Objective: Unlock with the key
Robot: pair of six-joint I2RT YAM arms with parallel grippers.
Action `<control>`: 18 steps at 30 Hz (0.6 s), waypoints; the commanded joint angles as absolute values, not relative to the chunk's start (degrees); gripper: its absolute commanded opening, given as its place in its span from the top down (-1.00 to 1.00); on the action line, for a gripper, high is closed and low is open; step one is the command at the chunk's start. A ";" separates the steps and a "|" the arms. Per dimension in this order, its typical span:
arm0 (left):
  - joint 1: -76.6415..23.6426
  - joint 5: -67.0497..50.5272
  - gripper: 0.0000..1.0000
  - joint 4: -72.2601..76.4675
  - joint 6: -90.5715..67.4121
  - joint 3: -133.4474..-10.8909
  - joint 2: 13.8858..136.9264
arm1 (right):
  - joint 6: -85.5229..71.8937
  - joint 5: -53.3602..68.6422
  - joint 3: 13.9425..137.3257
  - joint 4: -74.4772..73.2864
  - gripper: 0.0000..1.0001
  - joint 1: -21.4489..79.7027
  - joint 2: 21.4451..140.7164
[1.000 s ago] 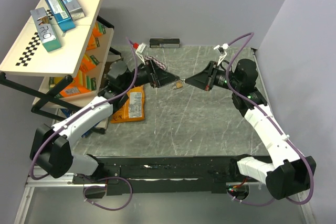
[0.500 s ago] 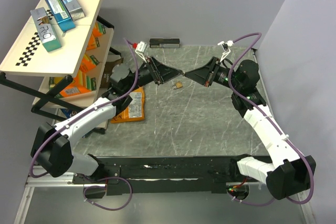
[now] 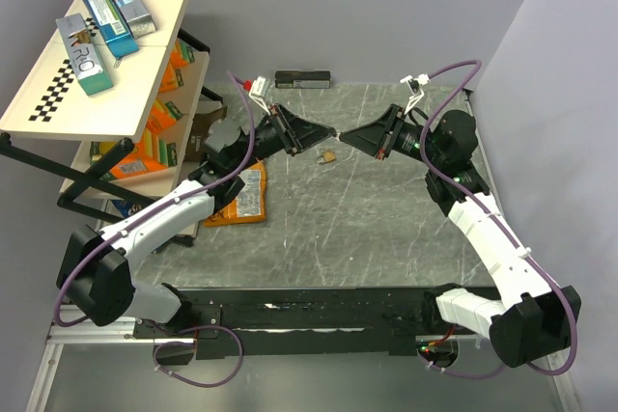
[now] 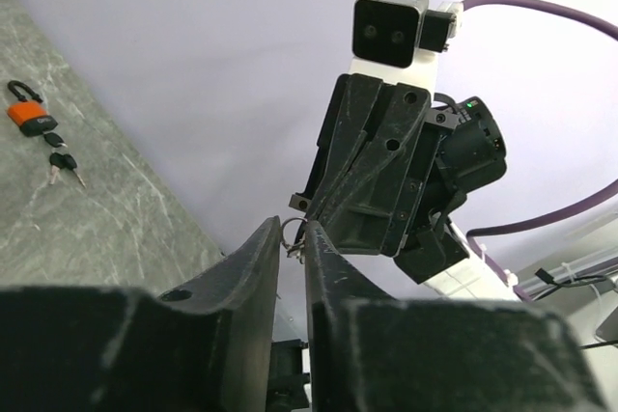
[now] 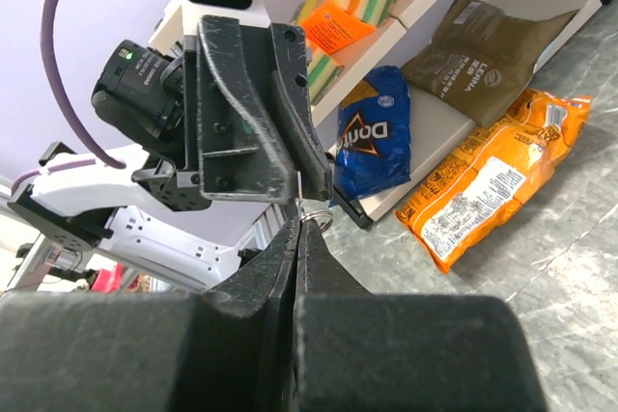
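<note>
Both grippers meet tip to tip in the air above a small brass padlock (image 3: pixel 329 155) lying on the grey table (image 3: pixel 367 229). My right gripper (image 5: pixel 301 224) is shut on the key, whose ring (image 5: pixel 319 216) sticks out at its tips. My left gripper (image 4: pixel 294 229) has its jaws drawn in to a narrow gap, and the key's ring (image 4: pixel 293 238) sits between the tips, touching both. An orange-red padlock (image 4: pixel 27 115) with more small keys (image 4: pixel 63 163) lies on the table at the far left of the left wrist view.
A shelf rack (image 3: pixel 106 65) with boxes on top and snack packs below stands at the left. An orange chip bag (image 3: pixel 241 195) lies on the table beside it, and a blue Doritos bag (image 5: pixel 375 137) on the lowest shelf. A black box (image 3: pixel 303 78) sits at the table's back edge.
Both grippers have lifted away from the brass padlock and met tip to tip. The left jaws have narrowed from wide open onto the key's ring. The right gripper stayed shut.
</note>
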State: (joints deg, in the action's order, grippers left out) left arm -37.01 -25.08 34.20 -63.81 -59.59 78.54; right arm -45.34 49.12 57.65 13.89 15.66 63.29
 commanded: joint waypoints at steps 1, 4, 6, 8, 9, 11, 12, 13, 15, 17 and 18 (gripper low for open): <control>-37.44 -23.82 0.66 34.10 -63.46 -61.00 77.61 | -45.09 49.83 57.74 16.00 1.00 16.35 63.28; -37.53 -23.64 0.98 33.05 -62.93 -61.35 77.70 | -44.83 50.10 57.83 15.21 1.00 16.43 63.37; -37.44 -23.90 0.98 32.35 -62.23 -61.35 77.70 | -44.30 50.19 58.01 13.89 1.00 16.35 63.28; -37.44 -23.82 0.98 30.68 -60.74 -61.43 77.43 | -43.69 50.45 58.18 11.97 0.85 16.26 63.11; -37.27 -24.25 0.98 29.72 -59.78 -61.96 77.34 | -42.29 50.36 58.53 10.65 0.70 15.65 62.84; -36.65 -25.74 0.98 26.55 -57.15 -62.49 77.43 | -41.14 50.01 59.15 8.62 0.23 14.68 61.70; -36.30 -28.10 0.98 25.85 -56.52 -62.66 77.52 | -40.70 50.62 59.06 8.00 0.09 13.29 61.26; -35.25 -30.21 0.98 25.67 -56.08 -62.67 77.61 | -40.52 51.32 59.06 7.82 -0.04 12.40 60.48; -34.11 -34.78 0.98 26.45 -55.37 -62.58 78.31 | -39.21 56.30 60.19 6.34 -0.39 11.17 60.55; -32.44 -44.79 0.98 26.29 -54.50 -63.28 79.45 | -31.79 59.58 63.18 0.39 -0.57 10.72 62.13; -32.26 -48.39 0.98 24.71 -53.36 -65.37 81.02 | -28.16 60.11 67.02 -10.09 -0.58 10.81 62.75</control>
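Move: The small key and its ring are still gripped in the right fingertips, about 2 cm to the right of and 1 cm ahead of the left hand. They project about 2 cm to the right hand's left. The brass padlock lies on the table some 33 cm below the left hand, about 10 cm ahead and 1 cm to its left; the orange padlock lies at the same depth, about 13 cm ahead and 10 cm to the right. The left fingers, already nearly shut around the key, close the rest of the way and pinch it, with that hand held in place. The right fingers then open wide and let go, while the right hand draws off about 2 cm to the right and 2 cm down. The left keeps its grip and sinks some 3 cm, its fingertips tipping down slightly. ##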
